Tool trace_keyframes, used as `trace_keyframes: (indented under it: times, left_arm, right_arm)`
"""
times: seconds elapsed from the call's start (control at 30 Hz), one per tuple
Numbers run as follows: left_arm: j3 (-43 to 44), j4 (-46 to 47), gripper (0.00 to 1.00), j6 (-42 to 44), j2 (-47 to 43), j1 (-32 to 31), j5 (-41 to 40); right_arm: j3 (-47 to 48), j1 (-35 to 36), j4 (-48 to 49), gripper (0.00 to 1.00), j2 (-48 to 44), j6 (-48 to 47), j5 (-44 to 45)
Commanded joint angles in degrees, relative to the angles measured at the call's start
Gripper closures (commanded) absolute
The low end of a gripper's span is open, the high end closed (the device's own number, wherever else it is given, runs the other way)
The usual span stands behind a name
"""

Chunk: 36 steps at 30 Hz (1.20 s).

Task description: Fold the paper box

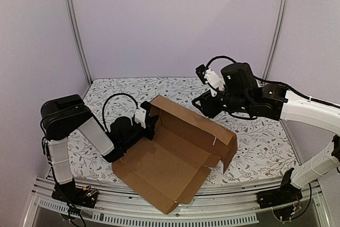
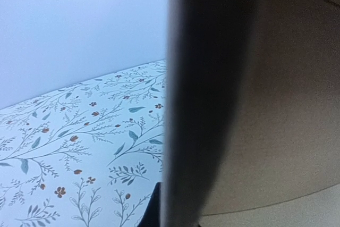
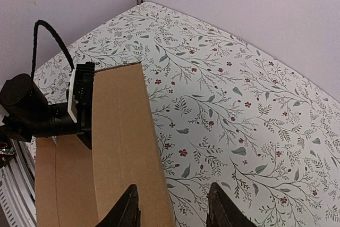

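Note:
The paper box (image 1: 170, 158) is a brown cardboard sheet lying half open in the middle of the table, its back wall raised and a side flap hanging at the right end. My left gripper (image 1: 148, 120) is shut on the left end of that raised wall. In the left wrist view the wall (image 2: 287, 104) runs edge-on through the middle and hides most of the fingers. My right gripper (image 3: 173, 187) is open, hovering above the back wall's (image 3: 119, 131) outer edge with nothing between its fingers; from above it (image 1: 203, 104) sits behind the box.
A floral cloth (image 1: 265, 142) covers the table. Metal frame posts (image 1: 74, 25) stand at the back corners and a rail (image 1: 223, 206) runs along the near edge. The box's front corner (image 1: 171, 208) overhangs that rail.

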Motion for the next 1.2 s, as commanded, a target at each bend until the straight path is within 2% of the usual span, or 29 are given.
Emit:
trace_keyframes:
  times: [0.0, 0.13, 0.23, 0.37, 0.43, 0.6, 0.8, 1.17]
  left_arm:
    - [-1.1, 3.6, 1.0, -0.9, -2.8, -1.8, -9.5]
    - [-1.8, -0.3, 1.0, -1.4, -5.4, -3.4, -16.2]
    - [-1.5, -5.5, 1.0, -3.2, -7.6, -4.9, -20.7]
    - [1.0, -19.4, 1.0, -8.1, -11.0, -6.0, -23.7]
    - [0.8, -21.5, 1.0, -9.4, -11.6, -6.8, -26.2]
    - [1.5, -27.5, 1.0, -12.3, -11.7, -9.6, -34.4]
    - [1.7, -29.1, 1.0, -15.3, -10.0, -13.6, -41.6]
    - [3.2, -32.8, 1.0, -17.2, -8.1, -17.0, -45.8]
  right_arm:
    - [-1.7, 0.1, -7.7, 0.57, -5.1, -1.0, 6.2]
    - [-2.0, 0.1, -12.0, 0.61, -8.3, -1.6, 9.6]
    - [-2.2, -0.2, -14.9, 0.73, -9.7, -1.7, 10.9]
    - [-3.4, -1.5, -16.8, 0.92, -10.8, -1.4, 11.3]
    - [-4.2, -2.5, -17.1, 1.0, -11.2, -1.3, 11.6]
    - [-5.3, -4.4, -16.8, 1.0, -10.8, -2.6, 11.9]
    - [-6.0, -7.0, -15.4, 1.0, -8.8, -3.0, 9.2]
    - [-9.7, -8.6, -13.5, 1.0, -7.6, -1.6, 6.1]
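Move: The raised far wall's right end corner lies about 12 cm right, 3 cm back and 8 cm below the open right hand; the right end flap hangs under it, roughly 9 cm right, 5 back and 13 below that hand. The left hand already grips the box at the same wall's left end; from it, that right end corner is some 34 cm right, 7 back and 7 above, and the floor panel's middle about 5 cm right, 10 back and 9 below. The box, still pinched at its far-left corner, is swung counter-clockwise by the left hand, which turns nearly 30 degrees while shifting left, first rising, then sinking and drawing back. Meanwhile the right hand goes about 11 cm right, lifting slightly before it sinks, shuts its fingers empty on the way, rolls and turns clockwise, and ends close over the wall's right end; contact there is unclear. ##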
